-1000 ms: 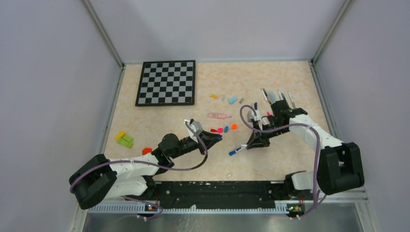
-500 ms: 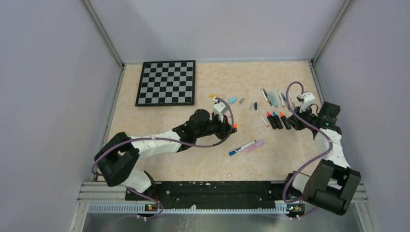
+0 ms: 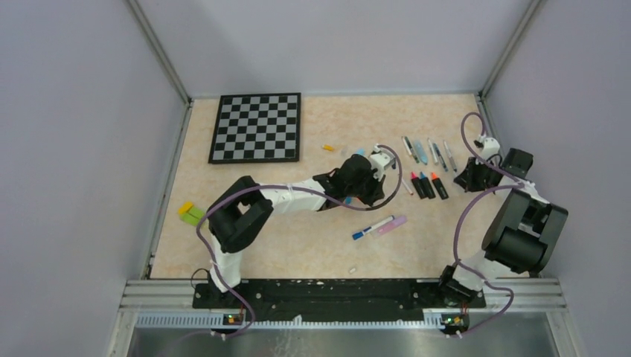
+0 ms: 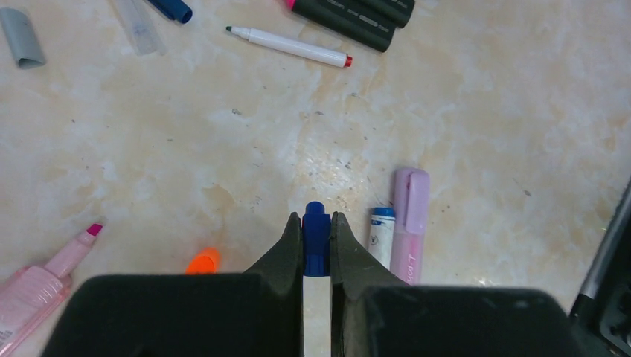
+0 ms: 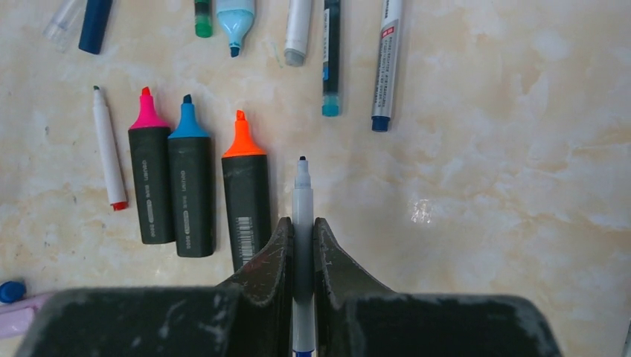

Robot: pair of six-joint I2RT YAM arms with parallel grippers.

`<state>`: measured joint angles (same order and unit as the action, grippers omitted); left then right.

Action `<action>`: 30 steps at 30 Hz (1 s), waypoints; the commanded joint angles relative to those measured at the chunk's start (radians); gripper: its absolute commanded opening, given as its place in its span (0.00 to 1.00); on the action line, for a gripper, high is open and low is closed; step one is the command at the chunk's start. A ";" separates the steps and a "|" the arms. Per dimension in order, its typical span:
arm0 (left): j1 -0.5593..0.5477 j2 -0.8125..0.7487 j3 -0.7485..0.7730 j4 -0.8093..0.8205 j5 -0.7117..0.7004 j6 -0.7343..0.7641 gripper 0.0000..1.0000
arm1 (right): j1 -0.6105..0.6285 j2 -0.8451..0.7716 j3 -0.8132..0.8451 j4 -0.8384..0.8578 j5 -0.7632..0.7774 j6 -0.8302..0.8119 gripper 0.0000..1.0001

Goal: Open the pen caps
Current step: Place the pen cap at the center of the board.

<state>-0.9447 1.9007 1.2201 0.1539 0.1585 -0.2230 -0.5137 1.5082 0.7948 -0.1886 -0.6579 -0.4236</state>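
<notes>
In the left wrist view my left gripper (image 4: 315, 223) is shut on a dark blue pen cap (image 4: 315, 236), held above the table. Below it lie a white pen with a blue end (image 4: 382, 234) and a lilac pen (image 4: 411, 216), side by side. An orange cap (image 4: 202, 261) lies loose to the left. My right gripper (image 5: 302, 223) is shut on a thin grey uncapped pen (image 5: 302, 190), tip pointing away. It hovers just right of three black highlighters (image 5: 192, 197) with bare pink, blue and orange tips.
A chessboard (image 3: 257, 126) lies at the back left and a yellow-green block (image 3: 191, 214) near the left edge. Uncapped pens (image 5: 331, 52) lie in a row beyond the highlighters. A grey cap (image 4: 21, 37), a thin white pen (image 4: 290, 46) and a pink highlighter (image 4: 45, 275) lie about.
Both arms have swung away from the table's middle: the left one reached back and right, the right one went to the right edge past the highlighters. Both grippers stayed shut.
</notes>
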 commanded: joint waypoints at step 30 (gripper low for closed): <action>-0.005 0.084 0.206 -0.206 -0.112 0.077 0.40 | 0.066 0.120 0.124 -0.057 0.043 0.018 0.26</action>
<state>-0.9455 2.0686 1.3952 -0.0528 0.0429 -0.1509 -0.4515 1.6901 0.8848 -0.2356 -0.6006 -0.4149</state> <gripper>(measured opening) 0.384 0.262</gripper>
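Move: The blue cap in the left gripper goes to a bare spot about 2 cm ahead, 1 cm left and 6 cm below; the orange cap lies roughly 5 cm ahead and 5 cm left of the gripper, the white marker some 7 cm back and 2 cm left. The right gripper's grey pen goes about 1 cm ahead, 1 cm left and 5 cm down; from that gripper, the orange highlighter is 2 cm ahead and 5 cm left, the silver marker 13 cm straight ahead. Bring the left gripper down about 5 cm, easing forward at first and tipping its fingers more steeply towards the table, to set the held blue cap on the clear patch beyond the white marker, then open the fingers partway. Meanwhile lower the right gripper about 4 cm beside the orange highlighter, with a slight tip down, and spread its fingers to let go of the grey pen. ##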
